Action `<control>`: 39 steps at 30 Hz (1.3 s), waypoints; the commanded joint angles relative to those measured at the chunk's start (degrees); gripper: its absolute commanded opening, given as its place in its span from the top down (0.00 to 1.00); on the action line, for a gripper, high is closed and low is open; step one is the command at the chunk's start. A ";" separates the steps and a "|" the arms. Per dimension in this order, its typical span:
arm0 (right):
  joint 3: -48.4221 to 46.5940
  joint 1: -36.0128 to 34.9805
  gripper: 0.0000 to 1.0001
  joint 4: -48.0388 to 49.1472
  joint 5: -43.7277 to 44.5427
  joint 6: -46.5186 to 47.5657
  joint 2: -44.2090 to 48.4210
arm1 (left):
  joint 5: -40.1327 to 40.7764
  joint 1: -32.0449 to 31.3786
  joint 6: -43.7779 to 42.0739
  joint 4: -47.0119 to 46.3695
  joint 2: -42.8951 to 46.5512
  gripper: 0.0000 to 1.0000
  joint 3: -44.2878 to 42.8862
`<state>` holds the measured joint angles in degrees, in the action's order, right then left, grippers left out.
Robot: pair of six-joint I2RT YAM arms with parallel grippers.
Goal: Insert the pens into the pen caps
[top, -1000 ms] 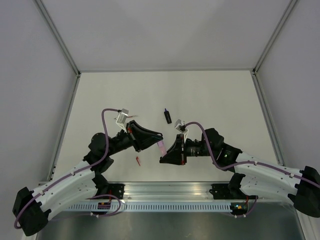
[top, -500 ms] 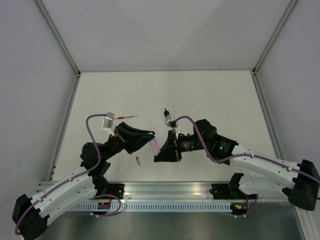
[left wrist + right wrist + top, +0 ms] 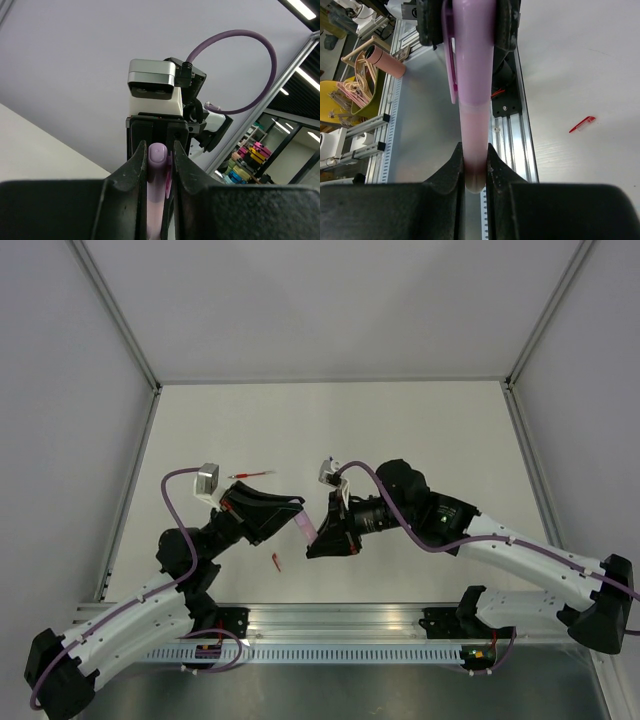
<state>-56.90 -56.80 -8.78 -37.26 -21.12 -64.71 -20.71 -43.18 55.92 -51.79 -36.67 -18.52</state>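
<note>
A pale pink marker [image 3: 305, 528] spans the gap between both grippers above the table. My left gripper [image 3: 300, 512] is shut on its lilac cap end [image 3: 157, 155], which carries a pink clip. My right gripper [image 3: 316, 543] is shut on the butt of the pink barrel [image 3: 472, 130]. In the right wrist view, a seam shows where the lilac cap meets the barrel. A tiny red cap [image 3: 277, 561] lies on the table below the grippers, and this red cap [image 3: 582, 124] also shows in the right wrist view. A thin red pen [image 3: 252, 474] lies behind the left wrist.
An aluminium rail [image 3: 330, 620] runs along the near edge under the arm bases, and that rail [image 3: 515, 145] shows below the marker in the right wrist view. White walls and metal frame posts [image 3: 130, 350] enclose the table. The right wrist camera [image 3: 329, 469] hangs over the table's middle.
Both arms have shifted left with the marker held between them. The right wrist has swung forward and now covers a small dark object that lay mid-table.
</note>
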 commanded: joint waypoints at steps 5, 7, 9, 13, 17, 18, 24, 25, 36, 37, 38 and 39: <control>-5.69 2.13 0.95 14.85 6.85 -0.41 -1.66 | -4.98 -1.91 -3.59 29.21 0.01 0.98 -4.22; 0.00 2.13 0.80 14.23 8.76 0.29 -0.16 | 2.67 -1.91 -6.86 36.55 -0.60 0.98 -10.62; 3.19 2.13 0.62 11.95 11.58 1.34 2.81 | 8.98 -1.91 -9.68 41.76 -2.00 0.98 -13.54; 9.17 2.21 0.46 5.10 18.35 3.72 8.80 | 13.32 -1.82 -11.71 45.19 -10.59 0.98 -19.87; 14.97 2.21 0.37 -0.71 29.48 3.99 18.27 | 16.48 -1.73 -12.41 43.80 -19.04 0.98 -21.38; 16.37 2.13 0.34 -0.98 31.52 3.81 19.78 | 17.36 -1.65 -12.59 42.83 -20.71 0.98 -21.55; 18.23 2.21 0.26 -5.20 44.71 1.09 26.47 | 23.78 -1.12 -14.35 40.81 -37.93 0.98 -25.50; 18.58 2.13 0.25 -4.68 45.16 0.74 26.82 | 24.05 -0.86 -14.00 40.11 -39.96 0.98 -25.77; 19.64 2.13 0.24 -4.06 46.57 0.21 26.39 | 21.50 3.10 -10.31 33.25 -60.00 0.98 -30.16; 19.73 2.21 0.24 -4.06 46.57 0.12 26.82 | 21.24 3.19 -10.04 33.33 -61.67 0.98 -30.43; 19.90 2.22 0.24 -4.06 46.57 0.29 26.91 | 20.98 3.28 -9.87 32.64 -62.47 0.98 -30.43; 20.16 2.13 0.24 -3.97 46.57 0.21 27.09 | 20.97 3.45 -9.17 32.37 -63.00 0.98 -30.26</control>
<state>-36.88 -54.63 -13.39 7.92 -20.23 -38.54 0.08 -40.01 44.77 -15.25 -97.95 -46.68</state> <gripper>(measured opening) 0.757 0.224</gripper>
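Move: Both hands still hold the capped pink pen: its middle is about 2 cm back, 2 cm right and 4 cm below the left hand, and about 2 cm ahead, 2 cm left and 4 cm above the right. The clear spot for it is some 16 cm ahead, 6 cm right and 35 cm below the left hand; the black marker lies about 10 cm beyond that spot, and the red cap some 3 cm ahead and 7 cm left of the left hand. Right hand lets go, retreating right and forward; left lowers the pen some 30 cm, forward towards the marker. ##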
